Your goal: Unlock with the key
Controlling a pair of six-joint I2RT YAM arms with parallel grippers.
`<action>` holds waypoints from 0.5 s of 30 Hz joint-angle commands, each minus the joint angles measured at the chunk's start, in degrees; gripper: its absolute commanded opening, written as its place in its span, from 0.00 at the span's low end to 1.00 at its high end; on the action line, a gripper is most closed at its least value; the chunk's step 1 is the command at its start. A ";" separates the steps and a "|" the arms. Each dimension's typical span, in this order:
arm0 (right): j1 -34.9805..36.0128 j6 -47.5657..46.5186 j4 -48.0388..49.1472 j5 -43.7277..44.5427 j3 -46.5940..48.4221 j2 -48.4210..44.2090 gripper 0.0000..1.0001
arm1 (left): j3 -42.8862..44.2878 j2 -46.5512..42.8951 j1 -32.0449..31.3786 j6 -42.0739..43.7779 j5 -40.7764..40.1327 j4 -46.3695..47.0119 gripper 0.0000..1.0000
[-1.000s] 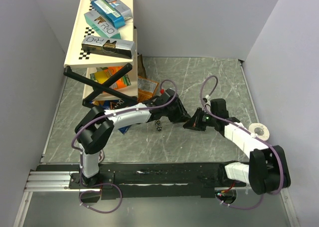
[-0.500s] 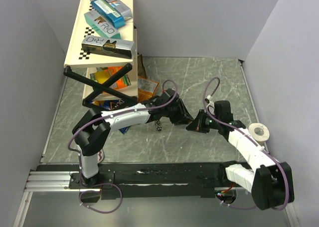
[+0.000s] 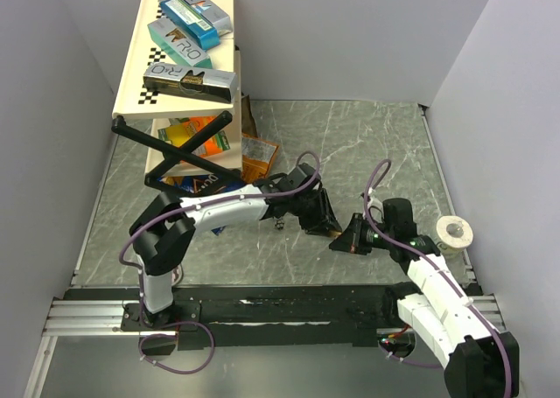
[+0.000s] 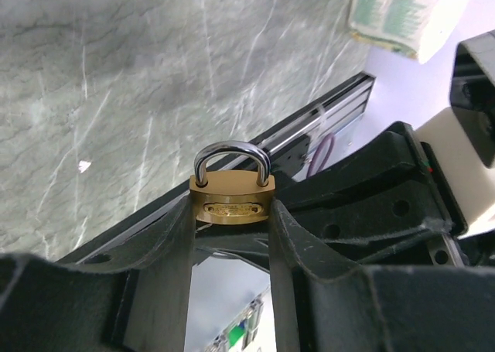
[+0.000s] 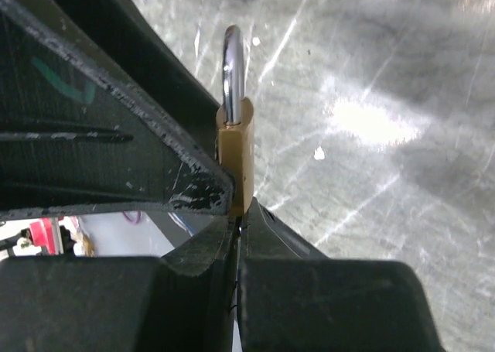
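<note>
A small brass padlock (image 4: pixel 230 201) with a silver shackle is clamped by its sides between the fingers of my left gripper (image 4: pixel 230 210), shackle pointing away. It is held above the marble table. My right gripper (image 5: pixel 241 213) is shut, its tips pressed against the padlock's (image 5: pixel 238 158) bottom end. A thin glint of metal shows in the slit between those tips; I cannot tell what it is. From above, both grippers (image 3: pixel 329 226) (image 3: pixel 339 243) meet at mid-table. A tiny dark grey cluster lies on the table just left of them.
A tilted cream shelf (image 3: pixel 140 61) carrying boxes stands at the back left, with orange packets (image 3: pixel 258 157) beneath it. A white tape roll (image 3: pixel 455 232) sits at the right. A pale speck (image 5: pixel 319 153) lies on the table (image 3: pixel 385 144). A black rail (image 3: pixel 280 306) runs along the near edge.
Both grippers have shifted together toward the near edge, still meeting at the padlock. The right arm has folded back toward its base. The dark cluster has stayed put.
</note>
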 commanded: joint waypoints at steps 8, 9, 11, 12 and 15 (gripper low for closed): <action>-1.10 -6.05 -0.82 -3.69 0.75 0.17 0.00 | 1.29 2.16 1.93 8.12 0.24 -10.74 0.01; -1.19 -6.14 -0.73 -4.14 0.49 0.52 0.00 | 0.94 1.89 2.28 7.95 0.07 -10.30 0.01; -1.19 -6.58 -0.91 -4.40 -0.13 0.53 0.00 | 0.14 1.45 2.72 7.69 -0.46 -9.95 0.01; -1.19 -6.66 -0.73 -4.84 -0.22 0.61 0.00 | -0.03 1.37 2.73 7.42 -0.72 -10.04 0.01; -1.19 -6.66 -0.73 -6.25 0.31 1.05 0.00 | 0.93 2.59 2.81 6.98 -3.00 -11.26 0.01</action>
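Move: Just right of the left hand and nearer the robot, the key sits in the right fingertips, about 2 cm right, 2 cm back and 1 cm lower. The padlock, already held in the left fingers, is about 3 cm ahead of the right hand, 1 cm to its left and 1 cm higher. The key ring lies on the table some 14 cm left of the left hand, 5 cm farther out and 10 cm below. Backing off from the key, the left hand first hangs about in place, then carries the still-pinched padlock down and to its left, each by about 4 cm, dipping its fingertips some 10 degrees steeper. The right hand stays almost put with its fingers shut on the key, easing back barely 1 cm. ##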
